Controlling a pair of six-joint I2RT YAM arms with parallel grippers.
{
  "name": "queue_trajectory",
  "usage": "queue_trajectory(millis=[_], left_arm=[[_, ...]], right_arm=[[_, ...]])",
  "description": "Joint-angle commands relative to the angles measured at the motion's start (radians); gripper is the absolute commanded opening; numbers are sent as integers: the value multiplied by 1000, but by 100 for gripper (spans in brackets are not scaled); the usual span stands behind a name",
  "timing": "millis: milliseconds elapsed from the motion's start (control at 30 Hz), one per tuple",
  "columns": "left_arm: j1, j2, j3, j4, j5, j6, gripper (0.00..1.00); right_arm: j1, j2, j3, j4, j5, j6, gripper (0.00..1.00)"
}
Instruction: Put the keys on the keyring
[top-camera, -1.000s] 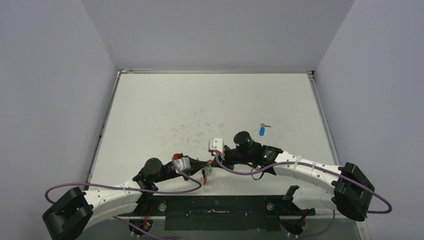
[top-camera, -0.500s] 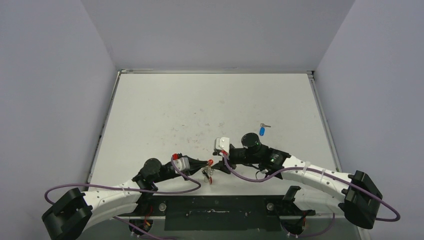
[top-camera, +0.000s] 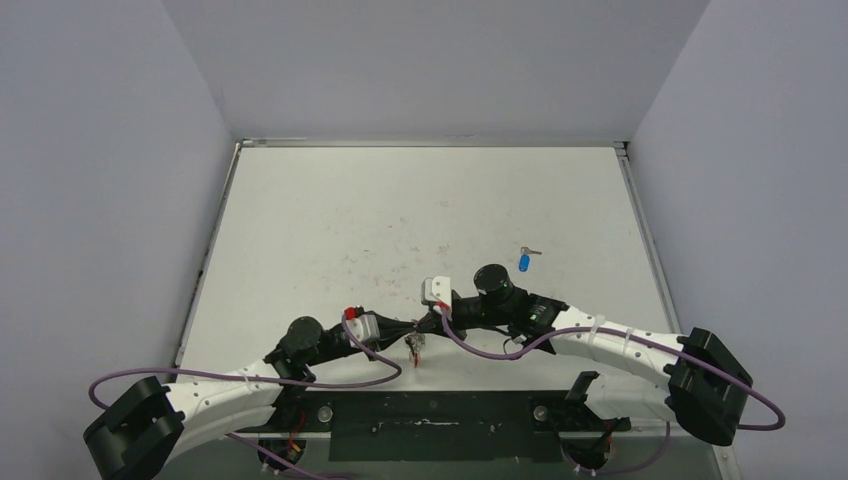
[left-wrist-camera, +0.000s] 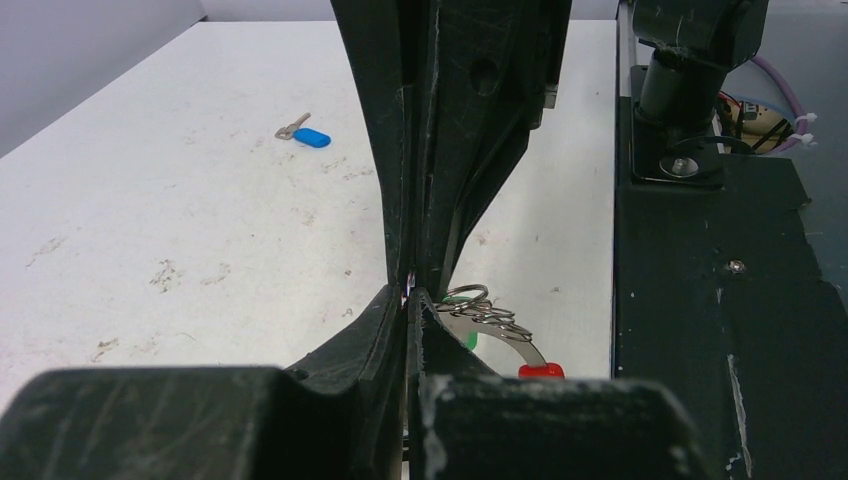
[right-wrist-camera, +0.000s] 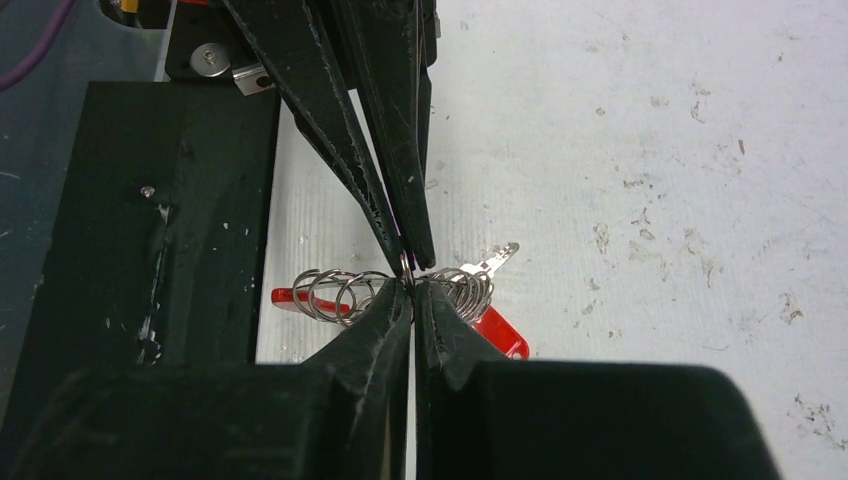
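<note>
The keyring (right-wrist-camera: 340, 290), a silvery coil of wire loops, hangs between both grippers just above the table's near edge. My right gripper (right-wrist-camera: 412, 285) is shut on its wire. My left gripper (left-wrist-camera: 410, 295) meets it tip to tip from the other side and is shut on the same wire. The keyring (left-wrist-camera: 485, 308) shows beside the left fingers with a bit of green (left-wrist-camera: 470, 340) behind it. A silver key blade (right-wrist-camera: 497, 260) sticks out past the coils. The blue key (top-camera: 524, 262) lies alone on the table, far right of the grippers; it also shows as the blue key (left-wrist-camera: 312, 138).
A red-headed key (right-wrist-camera: 500, 330) hangs under the coils. The black base plate (top-camera: 430, 410) runs along the near edge right beside the grippers. Purple cables (top-camera: 480, 345) loop off both arms. Grey walls enclose the table on three sides.
My right gripper drew back to the right and opened, then returned and shut on the keyring. The left gripper has stayed shut in place.
</note>
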Motion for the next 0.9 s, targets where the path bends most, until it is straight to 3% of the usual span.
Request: queue_trajectory(millis=[0,200,500,600,867], left_arm=[[-4,-13,8,64,-6,-12,0],[-4,-13,8,41,-16,-5,0],[-4,-47,66,-166,-23,99,28],[-4,-56,96,-261,-38,125,29],[-4,-54,110,-270,-31,136,30]], right_arm=[[-2,-1,35,55,-42,-8,0],[-3,-28,51,-9,-18,-19,0],[6,60,272,-474,123,-73,0],[28,107,359,-593,188,-80,0],[53,221,497,-764,273,-68,0]])
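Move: Just beneath the two meeting fingertips hangs the keyring bunch, already pinched by both hands; its middle lies about 2 cm back of and 5 cm below the right hand, with no sideways offset. Its red grip is some 5 cm back and 7 below. The blue-tagged key lies on the table about 20 cm ahead, 24 right and 13 below. From the left hand, the keyring is likewise about 2 cm back and 5 below. Opening its fingers by just under a third, the left hand lets go of the keyring and sinks about 2 cm, tipping slightly down. The right hand keeps its pinch on a small metal ring of the bunch and carries it about 2 cm forward and 1 cm left, across the left fingertips, while its fingers tip some 25 degrees more steeply down. ##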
